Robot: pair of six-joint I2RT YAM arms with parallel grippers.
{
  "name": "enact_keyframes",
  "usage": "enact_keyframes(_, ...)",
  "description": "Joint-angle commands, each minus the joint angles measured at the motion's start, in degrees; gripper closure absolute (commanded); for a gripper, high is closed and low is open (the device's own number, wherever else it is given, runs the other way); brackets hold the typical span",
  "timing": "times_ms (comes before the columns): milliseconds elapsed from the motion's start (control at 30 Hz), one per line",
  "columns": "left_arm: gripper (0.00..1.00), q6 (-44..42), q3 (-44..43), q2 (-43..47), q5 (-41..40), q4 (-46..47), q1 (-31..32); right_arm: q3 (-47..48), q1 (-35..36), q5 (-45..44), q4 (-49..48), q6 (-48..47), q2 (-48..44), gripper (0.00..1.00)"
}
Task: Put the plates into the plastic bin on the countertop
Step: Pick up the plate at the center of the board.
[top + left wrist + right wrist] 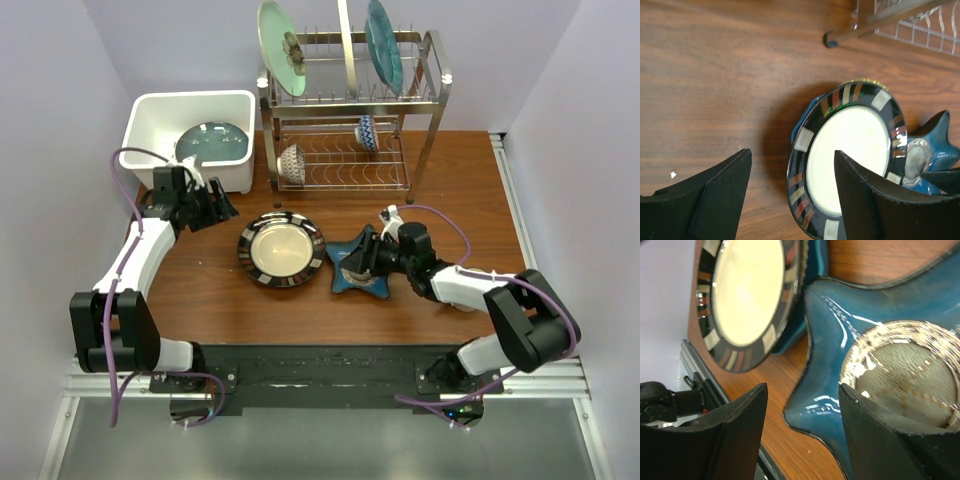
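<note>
A round plate with a black-striped rim and cream centre (281, 249) lies on the wooden table, with a dark blue star-shaped plate (375, 283) just to its right. My right gripper (360, 260) is low over the star plate, open. In the right wrist view one point of the star plate (835, 325) sits between the fingers of that gripper (802, 386). The striped plate (747, 290) shows beyond it. My left gripper (215, 205) hangs open and empty in front of the white plastic bin (150, 110), left of the striped plate (855, 150). A teal plate (212, 143) lies in the bin.
A two-tier steel rack (350, 110) stands behind the plates, right of the bin. Its top tier holds a pale green flower plate (282, 47), a thin pale plate (346, 45) and a teal plate (384, 45). Two small patterned bowls (292, 163) (367, 131) sit on the lower tier.
</note>
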State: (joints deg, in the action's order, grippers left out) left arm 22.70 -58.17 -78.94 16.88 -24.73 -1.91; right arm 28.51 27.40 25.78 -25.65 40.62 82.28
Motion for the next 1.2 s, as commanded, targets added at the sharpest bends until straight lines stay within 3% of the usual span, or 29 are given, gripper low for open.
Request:
enact_keyframes(0,0.29,-1.17,2.35,1.94,-0.36,3.11,1.12,3.74,1.25,2.69,-5.46,2.27,1.74,0.39)
enact_keyframes(400,0.29,-1.96,3.33,0.63,-1.41,1.71,1.47,12.7,3.28,1.82,-1.77,2.27,10.7,0.48)
enact_keyframes(867,0.31,-4.77,4.03,-4.73,5.35,0.65,3.23,16.75,3.89,4.01,-4.5,3.41,17.74,0.61)
enact_keyframes(1167,0.32,-5.56,4.21,-4.38,6.4,0.21,3.32,16.75,4.33,4.19,-6.52,5.17,20.11,0.81)
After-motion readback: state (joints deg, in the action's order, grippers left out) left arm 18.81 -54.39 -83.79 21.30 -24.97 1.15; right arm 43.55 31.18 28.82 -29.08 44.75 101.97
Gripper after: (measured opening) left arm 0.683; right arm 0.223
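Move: The dark-rimmed plate to pick up lies about 18 cm to the right gripper's left, 4 cm ahead and some 3 cm lower. The star-shaped plate is almost under that gripper, level fore-and-aft, its middle about 3 cm to the right and 5 cm down. From the left gripper, the dark-rimmed plate is about 14 cm right, 5 cm back and 9 cm below; the dish rack's near-left foot stands some 11 cm straight beyond the plate's middle. Carry the right gripper about 6 cm left and 4 cm forward off the star-shaped plate, rising slightly and then dipping some 3 cm, to the near right rim of the dark-rimmed plate; close the fingers most of the way so the rim comes between their tips. Bring the open left gripper down 5 cm in two steps, drifting right and back to the plate's left edge without grasping. ##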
